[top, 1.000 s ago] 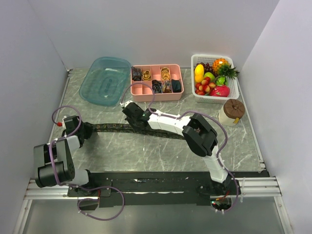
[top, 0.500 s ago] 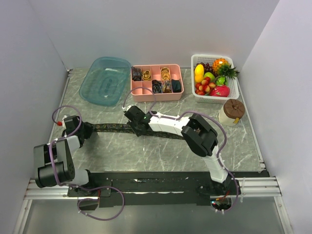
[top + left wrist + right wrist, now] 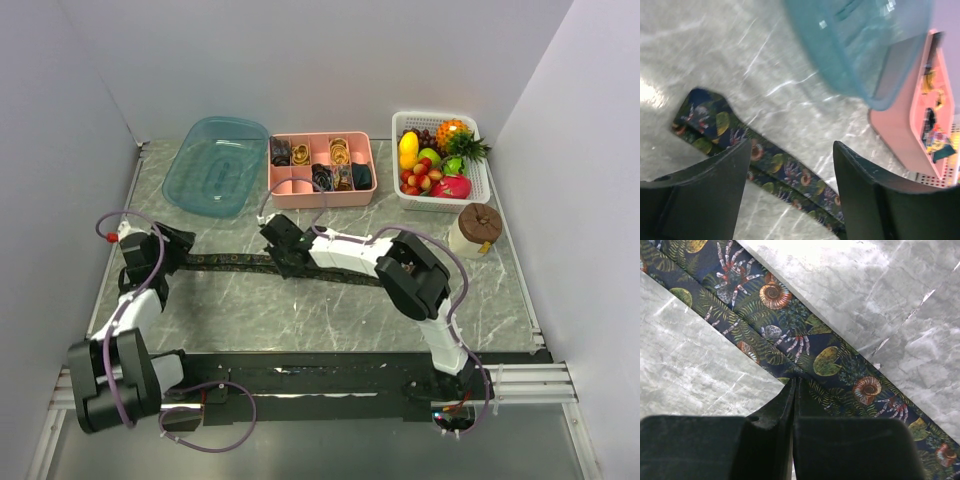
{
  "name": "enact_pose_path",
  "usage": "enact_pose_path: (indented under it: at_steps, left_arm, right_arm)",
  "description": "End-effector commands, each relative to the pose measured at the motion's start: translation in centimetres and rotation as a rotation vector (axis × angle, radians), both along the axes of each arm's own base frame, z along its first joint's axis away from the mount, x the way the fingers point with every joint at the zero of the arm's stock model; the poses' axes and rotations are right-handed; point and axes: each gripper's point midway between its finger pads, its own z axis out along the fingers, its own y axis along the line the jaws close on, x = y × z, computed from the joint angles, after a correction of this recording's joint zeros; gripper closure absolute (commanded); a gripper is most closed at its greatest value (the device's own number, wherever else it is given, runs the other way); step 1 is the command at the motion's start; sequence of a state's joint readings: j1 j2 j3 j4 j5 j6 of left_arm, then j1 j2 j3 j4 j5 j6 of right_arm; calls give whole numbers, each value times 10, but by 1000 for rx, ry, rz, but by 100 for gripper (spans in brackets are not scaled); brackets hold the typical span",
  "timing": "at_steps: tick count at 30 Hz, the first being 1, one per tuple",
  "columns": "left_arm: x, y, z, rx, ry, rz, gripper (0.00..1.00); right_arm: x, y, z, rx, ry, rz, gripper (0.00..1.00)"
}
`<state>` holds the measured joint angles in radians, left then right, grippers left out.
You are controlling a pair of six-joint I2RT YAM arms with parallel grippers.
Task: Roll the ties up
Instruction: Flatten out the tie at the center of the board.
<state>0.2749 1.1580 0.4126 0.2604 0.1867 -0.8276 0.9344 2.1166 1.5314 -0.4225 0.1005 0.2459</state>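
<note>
One tie (image 3: pixel 235 263) lies flat as a long strip across the table, dark navy with shells and leaves. My left gripper (image 3: pixel 180 248) hovers over its left end, open; in the left wrist view the tie (image 3: pixel 785 172) runs between the spread fingers (image 3: pixel 792 150), untouched. My right gripper (image 3: pixel 283 255) is shut at mid-strip. In the right wrist view its closed tips (image 3: pixel 794 381) rest on the near edge of the tie (image 3: pixel 790 325), with no fabric seen between them. Several rolled ties (image 3: pixel 322 177) sit in the pink organizer (image 3: pixel 292 190).
A teal plastic tub (image 3: pixel 215 165) stands at the back left, close ahead in the left wrist view (image 3: pixel 860 45). At the back right are a white basket (image 3: pixel 483 180) of toy fruit and a brown-lidded jar (image 3: pixel 477 228). Walls close in on both sides.
My left gripper has opened and let go of the tie's left end, and its arm has lifted straight up. My right gripper slid slightly right along the strip.
</note>
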Motion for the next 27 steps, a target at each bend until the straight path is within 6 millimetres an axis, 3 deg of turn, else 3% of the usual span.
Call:
enact_pose_path:
  at_steps: [1,6,9,11,12,13,15,20,27]
  left_arm:
    - [3,3,28,65,-56,-13,28]
    - [1,2,22,48,-55,-7,35]
    - [2,3,15,37,-43,-2,45]
    - [3,0,9,23,-36,-15,58]
    - [5,0,9,18,-43,-12,68]
    - [5,-1,3,7,-30,-14,85]
    - [6,-3,-3,-14,-20,-17,99]
    - [2,-4,-29,-61,57,-1,99]
    - [-13,11,-59,-48,202,108,99]
  right_arm:
    - [-22,-53,-29,-132,140,-74,100]
    - [-21,-72,-34,-149,171,-122,100]
    - [-20,-84,-38,-162,183,-144,100]
    - [-20,-89,-38,-164,187,-149,100]
    - [-21,-91,-39,-168,189,-153,100]
    - [-21,-92,-39,-168,190,-156,100]
    - [-22,-94,-39,-169,191,-159,100]
    - [-22,-94,-38,-167,195,-162,100]
    - [-21,-91,-35,-155,197,-156,100]
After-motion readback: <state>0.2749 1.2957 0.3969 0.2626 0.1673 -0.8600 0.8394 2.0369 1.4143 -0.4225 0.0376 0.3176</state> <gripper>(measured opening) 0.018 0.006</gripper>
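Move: The tie's left end lies on the board some 7 cm below the open left hand, about 4 cm to its left and a couple of centimetres nearer the base. The blue basin is about 22 cm ahead of that hand and 7 cm to its right. The closed right fingertips already rest on the tie, the pressed spot right under them; from there the pink divided box is roughly 26 cm ahead and 8 cm to the right. Rightward, about 4 cm, the right hand drags its shut fingertips with the tie still under them, turning slightly clockwise, then holds there. Meanwhile the left hand rises a little, shuts its empty fingers and comes down over the tie's left end, finishing about 5 cm lower than it began, fingers pointing more steeply down. ##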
